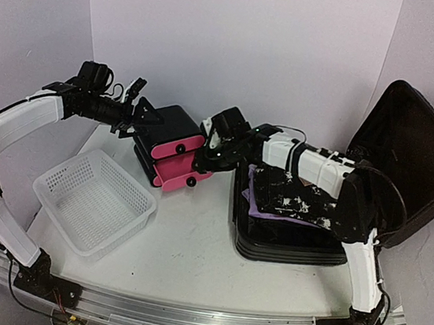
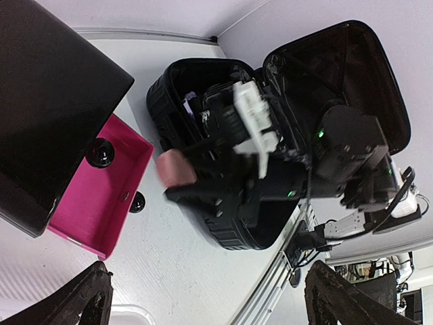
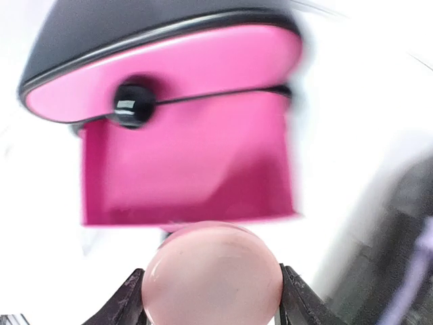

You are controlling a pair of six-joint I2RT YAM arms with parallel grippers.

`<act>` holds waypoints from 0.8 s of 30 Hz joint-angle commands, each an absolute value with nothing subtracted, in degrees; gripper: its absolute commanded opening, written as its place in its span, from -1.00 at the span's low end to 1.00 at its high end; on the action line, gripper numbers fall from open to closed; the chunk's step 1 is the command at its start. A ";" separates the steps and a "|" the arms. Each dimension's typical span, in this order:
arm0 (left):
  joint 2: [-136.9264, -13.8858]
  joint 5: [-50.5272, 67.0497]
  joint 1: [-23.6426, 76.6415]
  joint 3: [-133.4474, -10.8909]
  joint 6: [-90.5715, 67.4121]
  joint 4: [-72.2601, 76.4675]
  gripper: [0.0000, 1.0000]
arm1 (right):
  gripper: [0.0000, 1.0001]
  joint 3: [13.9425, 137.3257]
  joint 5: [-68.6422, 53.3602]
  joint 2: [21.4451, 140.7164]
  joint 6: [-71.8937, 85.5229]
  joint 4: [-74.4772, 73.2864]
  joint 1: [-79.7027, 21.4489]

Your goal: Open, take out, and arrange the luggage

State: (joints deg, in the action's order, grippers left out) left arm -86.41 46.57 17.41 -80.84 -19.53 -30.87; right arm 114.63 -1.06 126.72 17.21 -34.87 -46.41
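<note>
The luggage [image 1: 288, 231] lies open on the right of the table, its lid [image 1: 416, 155] leaning up against the wall. Inside it are a purple cloth [image 1: 263, 206] and dark items. My right gripper [image 1: 200, 159] reaches left from the luggage to the drawer box and is shut on a pale pink round thing [image 3: 213, 274]. It holds this thing just in front of an open pink drawer [image 3: 189, 169]. The left wrist view shows the luggage [image 2: 223, 233] and the pink round thing [image 2: 176, 166] too. My left gripper [image 2: 213, 305] stands wide open and empty, beside the top of the box [image 1: 132, 108].
A small black box with pink drawers [image 1: 173, 148] stands at the back centre, one drawer [image 2: 101, 196] pulled out. Front left sits a white mesh basket [image 1: 94, 199]. White walls close in the back and sides. A metal rail [image 1: 198, 319] runs along the near edge.
</note>
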 commanded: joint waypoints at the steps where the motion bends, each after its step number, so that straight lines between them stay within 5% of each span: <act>1: -85.44 47.54 17.36 -81.12 -19.25 -28.36 0.99 | -0.13 123.99 -3.20 131.49 14.35 -33.21 -48.56; 24: -84.90 47.97 17.32 -81.21 -19.42 -28.23 0.99 | 0.00 138.98 2.56 145.39 8.42 -34.80 -49.04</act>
State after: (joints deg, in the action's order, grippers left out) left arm -86.41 46.81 17.41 -80.84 -19.53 -30.87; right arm 134.65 -0.05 144.03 10.22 -35.75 -48.93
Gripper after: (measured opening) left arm 0.995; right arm 0.578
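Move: The right gripper holds the pink round item just off the open pink drawer; the tray's middle lies about 6 cm to its left, 1 cm farther out and 8 cm below. The top drawer's black knob is some 4 cm ahead, 7 cm left and 2 cm lower; the suitcase body is about 30 cm right and 6 cm back. From the left gripper the tray is roughly 5 cm ahead, 8 cm right and 22 cm down. Carry the pink round item with the right gripper about 6 cm left, slowing as it comes over the open drawer. Then ease forward some 3 cm while sinking towards the tray, close in front of the top drawer's knob. Yaw a few degrees counter-clockwise and keep the fingers closed on the item. ##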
